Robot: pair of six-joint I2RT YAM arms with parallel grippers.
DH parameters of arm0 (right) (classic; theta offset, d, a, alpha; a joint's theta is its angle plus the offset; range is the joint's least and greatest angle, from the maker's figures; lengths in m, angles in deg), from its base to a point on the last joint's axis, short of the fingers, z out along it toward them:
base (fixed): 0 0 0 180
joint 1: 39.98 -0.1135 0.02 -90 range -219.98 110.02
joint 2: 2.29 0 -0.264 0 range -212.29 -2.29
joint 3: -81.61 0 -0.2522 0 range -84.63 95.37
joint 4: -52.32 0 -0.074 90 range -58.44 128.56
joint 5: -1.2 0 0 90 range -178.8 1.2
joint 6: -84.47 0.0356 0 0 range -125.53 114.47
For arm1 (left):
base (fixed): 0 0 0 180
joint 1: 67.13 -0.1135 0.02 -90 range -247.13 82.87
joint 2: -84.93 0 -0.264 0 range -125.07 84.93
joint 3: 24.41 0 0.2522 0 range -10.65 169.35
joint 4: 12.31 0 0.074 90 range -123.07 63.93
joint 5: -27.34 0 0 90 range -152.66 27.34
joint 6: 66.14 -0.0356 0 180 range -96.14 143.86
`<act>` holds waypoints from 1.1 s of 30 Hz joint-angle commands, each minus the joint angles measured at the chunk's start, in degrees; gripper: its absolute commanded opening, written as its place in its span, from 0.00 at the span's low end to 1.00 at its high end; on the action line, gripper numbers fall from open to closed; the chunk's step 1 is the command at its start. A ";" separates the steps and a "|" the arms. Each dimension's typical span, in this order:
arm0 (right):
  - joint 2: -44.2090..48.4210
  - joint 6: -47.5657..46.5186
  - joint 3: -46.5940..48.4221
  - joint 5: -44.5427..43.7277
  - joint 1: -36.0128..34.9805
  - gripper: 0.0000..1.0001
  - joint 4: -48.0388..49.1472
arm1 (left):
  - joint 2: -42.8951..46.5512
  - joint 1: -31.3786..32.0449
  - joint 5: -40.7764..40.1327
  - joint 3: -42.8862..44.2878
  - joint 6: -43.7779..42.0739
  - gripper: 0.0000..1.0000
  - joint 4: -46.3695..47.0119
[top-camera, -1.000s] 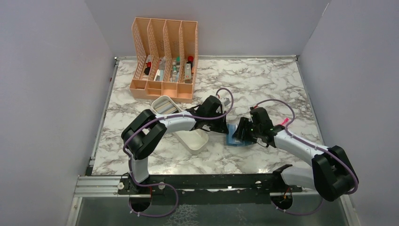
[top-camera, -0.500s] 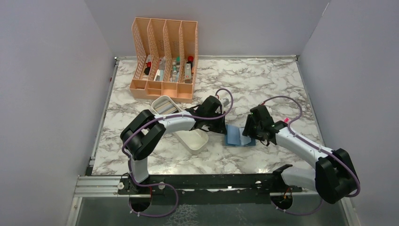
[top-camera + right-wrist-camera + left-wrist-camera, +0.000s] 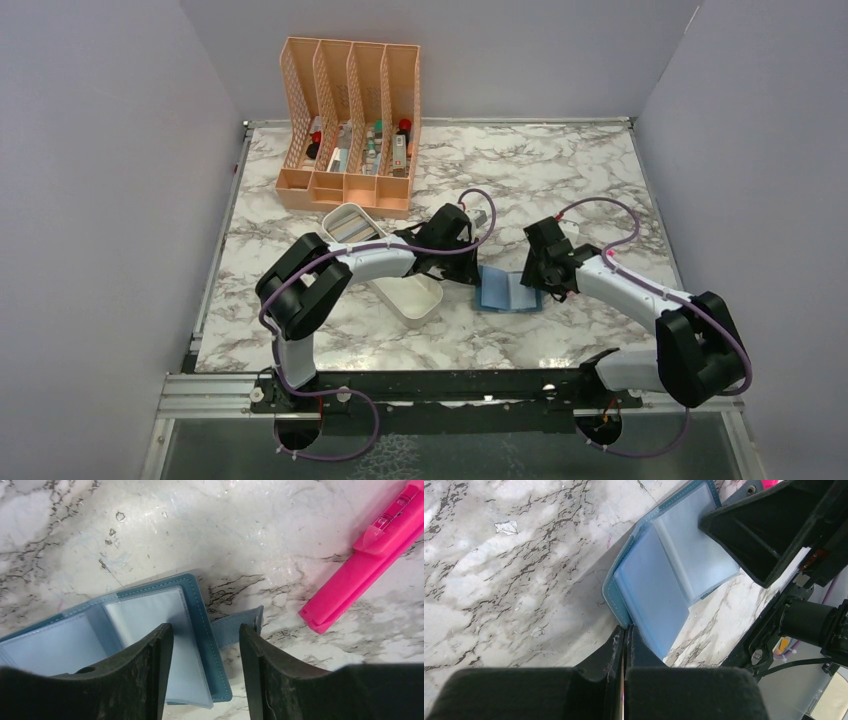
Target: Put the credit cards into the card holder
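The teal-blue card holder [image 3: 505, 291] lies open on the marble, its pale blue sleeves up [image 3: 664, 575]. My left gripper [image 3: 468, 272] is shut, its tips [image 3: 625, 631] against the holder's left edge, toward the far corner; I cannot tell whether they pinch the cover. My right gripper [image 3: 540, 277] is open and straddles the holder's right edge [image 3: 206, 635], with one finger over a clear sleeve [image 3: 145, 612] and the other beside the snap strap [image 3: 237, 625]. Pale grey credit cards [image 3: 350, 226] lie at the far end of a white tray.
The long white tray [image 3: 410, 300] sits under the left arm. A peach mesh organizer [image 3: 350, 120] with small bottles stands at the back left. A pink marker [image 3: 370, 555] lies just right of the card holder [image 3: 607, 258].
My right gripper has drawn back to the right off the card holder, which now lies spread open and more exposed. The left arm has stayed put.
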 commanded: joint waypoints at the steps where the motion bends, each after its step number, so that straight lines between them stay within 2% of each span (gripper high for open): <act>1: -1.13 0.74 0.52 -0.37 0.10 0.52 -1.20 | 0.59 0.33 -2.15 1.93 -1.43 0.00 -1.85; 7: -2.04 -0.53 1.12 -0.87 0.10 0.25 -0.88 | 0.45 0.18 -7.35 2.01 -0.93 0.00 -2.95; 14: -0.81 -3.15 -0.47 3.60 -0.34 0.06 1.85 | -0.89 0.10 -8.63 2.81 -0.90 0.00 -3.70; 21: -2.60 -4.32 0.17 5.06 -0.43 0.03 2.23 | -1.04 0.15 -9.43 2.95 0.29 0.10 -3.86; 25: -1.96 -4.20 -0.30 5.21 -0.43 0.03 2.70 | -0.08 0.09 -11.52 4.23 0.37 0.26 -5.56; 29: -1.06 -4.07 -0.47 5.17 -0.43 0.03 2.64 | 1.36 0.14 -13.59 6.28 0.29 0.36 -7.71; 33: -1.44 -4.16 -0.55 5.43 -0.43 0.03 2.95 | 2.89 0.14 -12.56 8.13 1.19 0.39 -7.84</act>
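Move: The card holder lies open between my hands. Its right edge sits right at my right fingertips, between the open fingers and about 1 cm below them, with the strap some 2 cm to the right and the pink marker about 10 cm right and 4 cm ahead. My left hand already pinches its left edge. From there the holder's middle is roughly 6 cm right, 2 cm back and 3 cm lower, and the white tray is about 19 cm left, 3 cm ahead. I close my right fingers on the holder's right edge beside the strap, sinking slightly, then keep the pinch and ease about 1 cm left with a slight counter-clockwise turn. My left hand carries its edge forward, left and a little down, then opens partway and comes off, finishing some 3 cm forward of its start after a short rise, turned roughly 10 degrees. ##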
